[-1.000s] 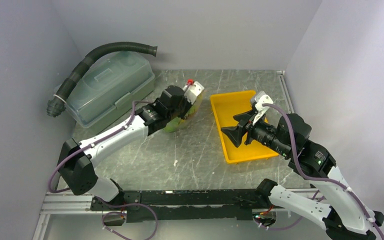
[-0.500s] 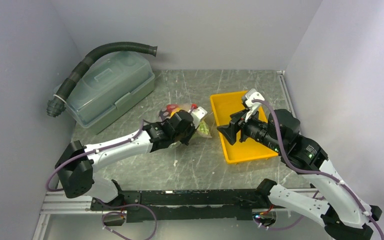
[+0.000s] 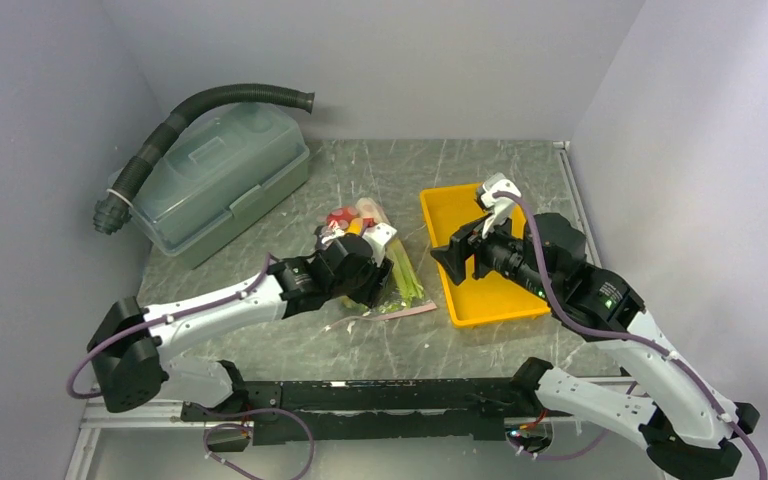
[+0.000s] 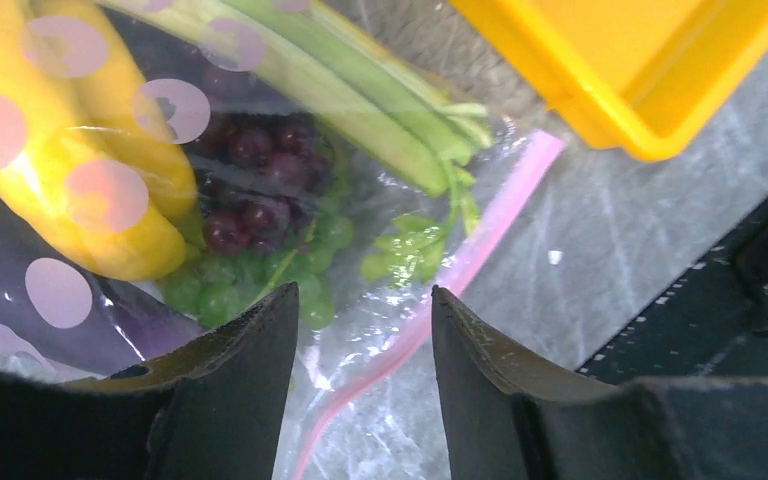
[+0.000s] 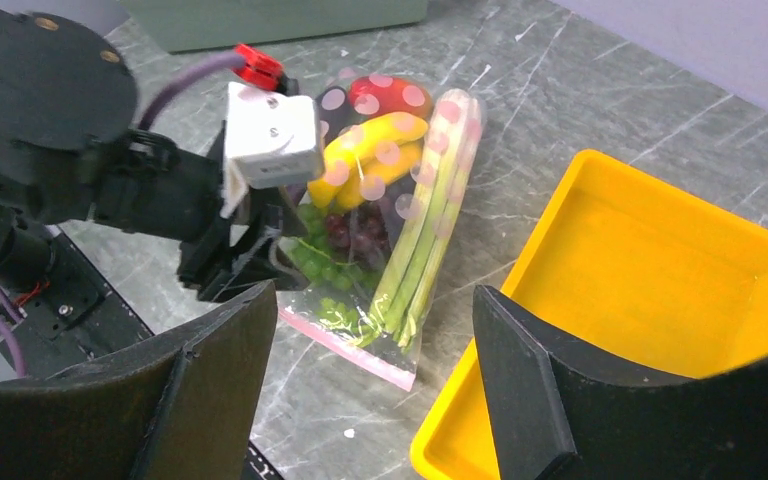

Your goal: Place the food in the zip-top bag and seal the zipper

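The zip-top bag (image 3: 385, 268) lies flat on the table left of the yellow tray, holding the food: yellow bananas (image 4: 80, 150), dark purple grapes (image 4: 260, 180), pale green celery (image 4: 360, 100), purple eggplant (image 4: 20, 290), green grapes (image 4: 250, 280) and a red pepper (image 5: 385, 92). The pink zipper (image 4: 460, 265) runs along its near edge and also shows in the right wrist view (image 5: 350, 345). My left gripper (image 4: 364, 300) is open, its fingers either side of the zipper, low over the bag's mouth (image 3: 375, 290). My right gripper (image 5: 372, 300) is open and empty, held above the tray's left edge (image 3: 450, 255).
The yellow tray (image 3: 505, 300) is right of the bag, with nothing in it. A translucent lidded tub (image 3: 220, 180) with a black corrugated hose (image 3: 210, 100) over it stands at the back left. Grey walls close in left, back and right.
My left arm has brought the bag from the back of the table toward the near side and laid it flat. My right gripper has shifted left and back over the tray.
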`<state>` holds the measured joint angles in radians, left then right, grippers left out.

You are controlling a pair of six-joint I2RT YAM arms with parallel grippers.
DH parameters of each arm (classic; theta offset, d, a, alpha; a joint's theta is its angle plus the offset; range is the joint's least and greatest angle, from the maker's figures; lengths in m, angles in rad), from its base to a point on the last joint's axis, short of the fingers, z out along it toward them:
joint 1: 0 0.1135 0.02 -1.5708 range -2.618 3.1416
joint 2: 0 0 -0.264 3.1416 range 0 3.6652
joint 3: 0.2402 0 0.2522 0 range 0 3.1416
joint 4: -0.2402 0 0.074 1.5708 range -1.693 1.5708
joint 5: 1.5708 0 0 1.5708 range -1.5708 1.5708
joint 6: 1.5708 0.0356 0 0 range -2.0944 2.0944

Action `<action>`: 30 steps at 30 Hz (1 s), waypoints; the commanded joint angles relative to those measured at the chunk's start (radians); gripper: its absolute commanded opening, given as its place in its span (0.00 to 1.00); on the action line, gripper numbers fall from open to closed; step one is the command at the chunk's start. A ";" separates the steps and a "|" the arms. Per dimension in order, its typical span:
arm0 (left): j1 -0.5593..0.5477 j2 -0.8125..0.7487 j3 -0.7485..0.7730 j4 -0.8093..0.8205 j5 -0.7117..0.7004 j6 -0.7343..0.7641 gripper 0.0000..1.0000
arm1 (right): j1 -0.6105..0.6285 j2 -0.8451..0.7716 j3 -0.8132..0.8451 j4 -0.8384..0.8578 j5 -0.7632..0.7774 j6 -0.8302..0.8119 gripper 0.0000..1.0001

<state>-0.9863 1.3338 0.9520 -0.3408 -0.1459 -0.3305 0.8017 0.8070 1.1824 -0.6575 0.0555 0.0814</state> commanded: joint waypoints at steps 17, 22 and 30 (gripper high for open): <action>-0.026 -0.188 0.230 -0.336 -0.025 -0.135 1.00 | -0.007 0.067 0.005 0.023 0.204 0.129 0.91; 0.024 -0.133 0.339 -0.442 -0.014 -0.111 1.00 | -0.049 0.123 0.042 -0.015 0.210 0.139 0.93; 0.372 -0.219 0.353 -0.430 0.196 -0.038 1.00 | -0.312 0.114 -0.011 0.017 -0.001 0.187 0.96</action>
<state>-0.7406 1.1809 1.2659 -0.7521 -0.0593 -0.4118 0.6151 0.9493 1.1824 -0.6693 0.1810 0.2218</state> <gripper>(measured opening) 0.996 0.951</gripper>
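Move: My left hand is already clear of the bag, near its zipper edge and some 10 cm above the table. The bag's middle lies about 10 cm ahead and 2 cm to the right. The yellow tray is some 12 cm ahead and 25 cm right, the clear box about 27 cm ahead and 30 cm left. From my right hand, some 30 cm up, the bag lies about 12 cm ahead and 13 cm left, the tray 14 cm ahead and 10 cm right. I lift my empty left hand about 11 cm off the bag, easing some 3 cm back while the fingers spread fully, then swing it left and forward at that height, turning slightly counter-clockwise. Meanwhile my empty right hand drifts about 6 cm forward, with some right and down, turning some 20 degrees clockwise and opening the rest of the way. ##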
